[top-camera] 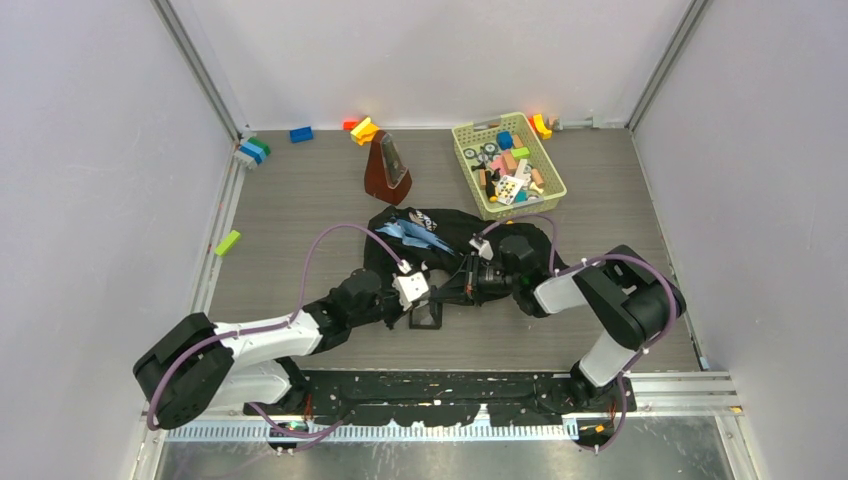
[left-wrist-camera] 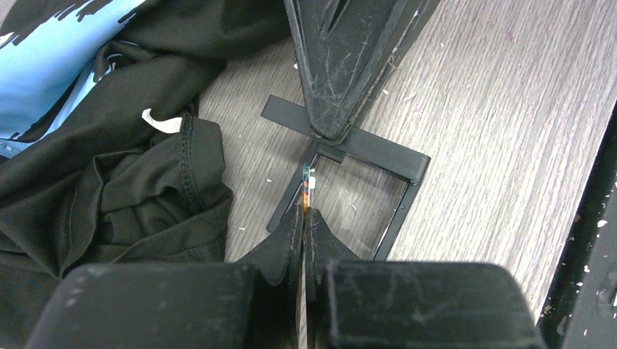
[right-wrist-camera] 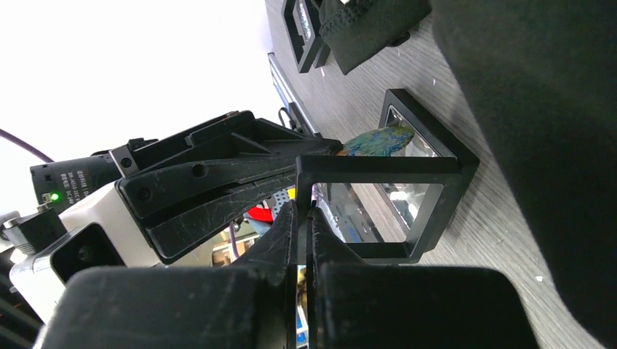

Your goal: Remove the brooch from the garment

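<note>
The garment lies crumpled mid-table, black with a light-blue print, and also shows at left in the left wrist view. Just in front of it stands an open black display frame with clear panes. My left gripper is shut on the brooch, a thin flat colourful piece seen edge-on over the frame. In the right wrist view the brooch shows blue-green between the frame's two halves. My right gripper is shut on the upper frame half. Both grippers meet there.
A green basket full of small toys stands at the back right. A brown metronome is behind the garment. Coloured blocks lie along the back wall and a green block at the left edge.
</note>
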### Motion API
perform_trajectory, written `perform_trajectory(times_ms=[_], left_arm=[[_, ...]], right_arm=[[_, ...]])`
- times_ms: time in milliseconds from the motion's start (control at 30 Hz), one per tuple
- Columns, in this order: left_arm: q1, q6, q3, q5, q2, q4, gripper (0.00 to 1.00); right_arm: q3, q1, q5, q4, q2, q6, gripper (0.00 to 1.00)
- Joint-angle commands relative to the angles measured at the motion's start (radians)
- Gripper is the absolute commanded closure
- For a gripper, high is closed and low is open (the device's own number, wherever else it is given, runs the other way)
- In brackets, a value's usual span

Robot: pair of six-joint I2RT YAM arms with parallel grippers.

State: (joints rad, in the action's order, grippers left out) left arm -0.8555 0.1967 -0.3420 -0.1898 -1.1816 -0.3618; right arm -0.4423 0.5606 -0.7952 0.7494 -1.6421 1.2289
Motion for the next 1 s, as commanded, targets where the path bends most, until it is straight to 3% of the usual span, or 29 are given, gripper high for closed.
perform_trajectory(times_ms=[0, 200, 433, 500, 667, 800, 967], left_arm=[[-0.003, 0.030, -0.025, 0.003, -0.006, 0.013, 1.00], [-0.040, 0.064, -0.032, -0.013, -0.020, -0.003, 0.98], [-0.050, 0.082, -0.071, -0.089, -0.018, 0.111, 0.68], [-0.050, 0.073, -0.079, -0.089, -0.017, 0.128, 0.66], [-0.048, 0.023, -0.098, -0.059, -0.017, 0.147, 0.60], [-0.035, -0.115, -0.108, 0.020, -0.005, 0.137, 0.60], [0.045, -0.235, -0.124, -0.037, 0.001, 0.148, 0.59]], right_arm=[[0.032, -0.010, -0.029, 0.179, -0.059, 0.070, 0.99], [0.030, -0.010, -0.042, 0.235, -0.096, 0.099, 0.99], [0.000, -0.010, -0.035, 0.102, -0.052, 0.026, 0.99], [-0.013, -0.010, -0.027, 0.039, -0.026, -0.005, 0.99], [-0.054, -0.010, 0.001, -0.155, 0.028, -0.110, 0.99], [-0.111, -0.010, 0.064, -0.416, 0.096, -0.243, 0.99], [-0.211, -0.010, 0.195, -0.787, 0.190, -0.414, 0.99]])
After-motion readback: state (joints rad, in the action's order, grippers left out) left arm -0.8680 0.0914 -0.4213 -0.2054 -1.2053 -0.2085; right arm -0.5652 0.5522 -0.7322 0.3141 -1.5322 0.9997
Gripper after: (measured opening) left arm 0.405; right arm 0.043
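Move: The left fingers hold the brooch just over the open box, whose base middle is about 2 cm back, 1 cm to the right and 4 cm below that hand. The black garment's middle lies some 9 cm ahead of the left hand and 5 cm right, about 4 cm lower. From the right hand, which already pinches the raised lid, the box base is roughly 3 cm back, 3 cm left and 4 cm below. Left fingers release the brooch into the box, drawing back 2 cm, then halfway forward; right keeps the lid. ##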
